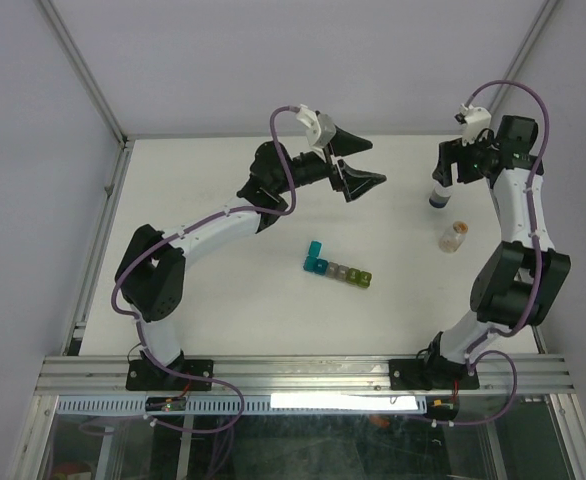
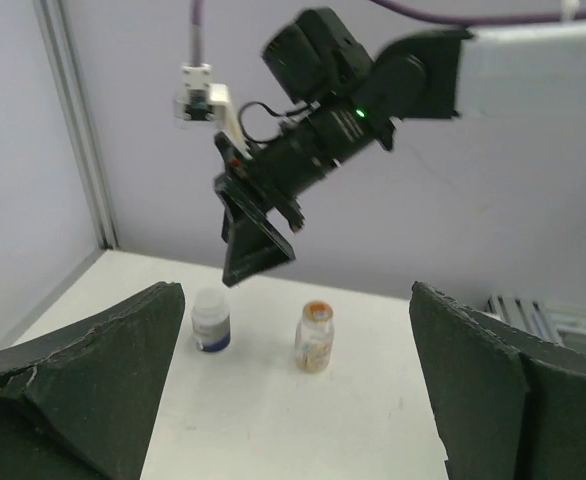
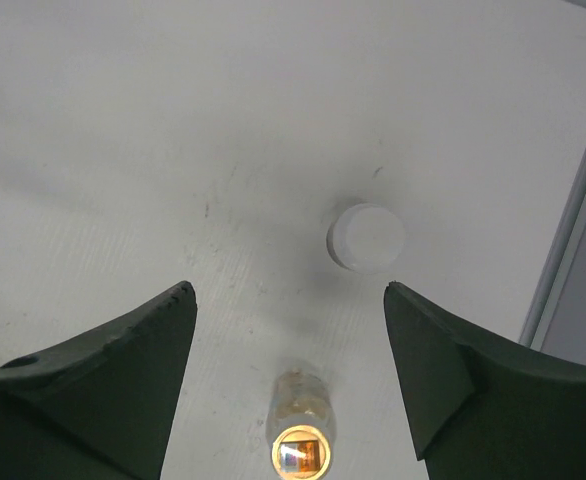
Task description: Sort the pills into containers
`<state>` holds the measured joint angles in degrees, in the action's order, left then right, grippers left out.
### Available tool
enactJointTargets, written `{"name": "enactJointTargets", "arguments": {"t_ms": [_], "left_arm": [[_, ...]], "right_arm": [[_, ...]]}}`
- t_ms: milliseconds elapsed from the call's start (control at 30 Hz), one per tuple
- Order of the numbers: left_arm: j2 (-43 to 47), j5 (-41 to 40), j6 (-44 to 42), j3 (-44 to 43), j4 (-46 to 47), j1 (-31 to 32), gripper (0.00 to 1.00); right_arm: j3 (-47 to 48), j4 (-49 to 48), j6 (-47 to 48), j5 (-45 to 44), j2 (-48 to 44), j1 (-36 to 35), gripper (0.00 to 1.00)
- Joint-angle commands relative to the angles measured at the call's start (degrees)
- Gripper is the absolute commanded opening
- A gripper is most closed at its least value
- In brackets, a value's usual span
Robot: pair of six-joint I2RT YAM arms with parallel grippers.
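Note:
The containers (image 1: 338, 268) are a short strip of small blue, teal, grey and yellow-green compartments lying mid-table, with one teal lid flipped up. A white-capped pill bottle (image 1: 439, 197) and an orange-capped clear bottle (image 1: 454, 237) stand at the right. My right gripper (image 1: 441, 178) hangs open and empty above the white bottle (image 3: 367, 237); the orange-capped bottle (image 3: 301, 440) is below it in the right wrist view. My left gripper (image 1: 376, 162) is open and empty at the far centre, facing both bottles (image 2: 211, 320) (image 2: 314, 337). No loose pills show.
The white table (image 1: 223, 300) is enclosed by an aluminium frame rail (image 1: 103, 230) on the left and pale walls at the back. The right arm's gripper (image 2: 258, 235) shows above the bottles in the left wrist view.

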<state>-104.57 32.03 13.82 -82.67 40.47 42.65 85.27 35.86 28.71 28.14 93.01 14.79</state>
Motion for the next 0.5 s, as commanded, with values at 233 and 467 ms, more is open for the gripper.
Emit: {"name": "enactJointTargets", "arguments": {"t_ms": [233, 467], "left_arm": [[6.46, 2.89, -16.08, 6.67, -15.01, -0.29, 0.99], [6.66, 4.64, -18.44, 7.12, -16.81, -0.34, 0.99]], "right_arm": [[20.39, 7.42, -3.48, -9.62, 20.3, 0.01, 0.79], [21.7, 7.01, -4.78, -14.8, 24.96, -0.84, 0.76]]}}
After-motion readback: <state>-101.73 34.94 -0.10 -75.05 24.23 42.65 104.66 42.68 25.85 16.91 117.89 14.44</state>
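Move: The white pill bottle stands about 8 cm ahead of my right hand, some 4 cm to its right and around 16 cm below. The clear jar stands at much the same height, roughly 6 cm back from my right hand and 5 cm to its right. From my left hand the white bottle is about 18 cm ahead, 25 cm to the right and 31 cm down. I swoop my open right hand down about 9 cm while reaching forward some 6 cm and a little to the right, tipping its fingers about 15 degrees more downward, so the white bottle's cap comes in line with the gap between them. Meanwhile I sink my empty left hand about 10 cm, fingers wide open and tipping down, still well above the table. ##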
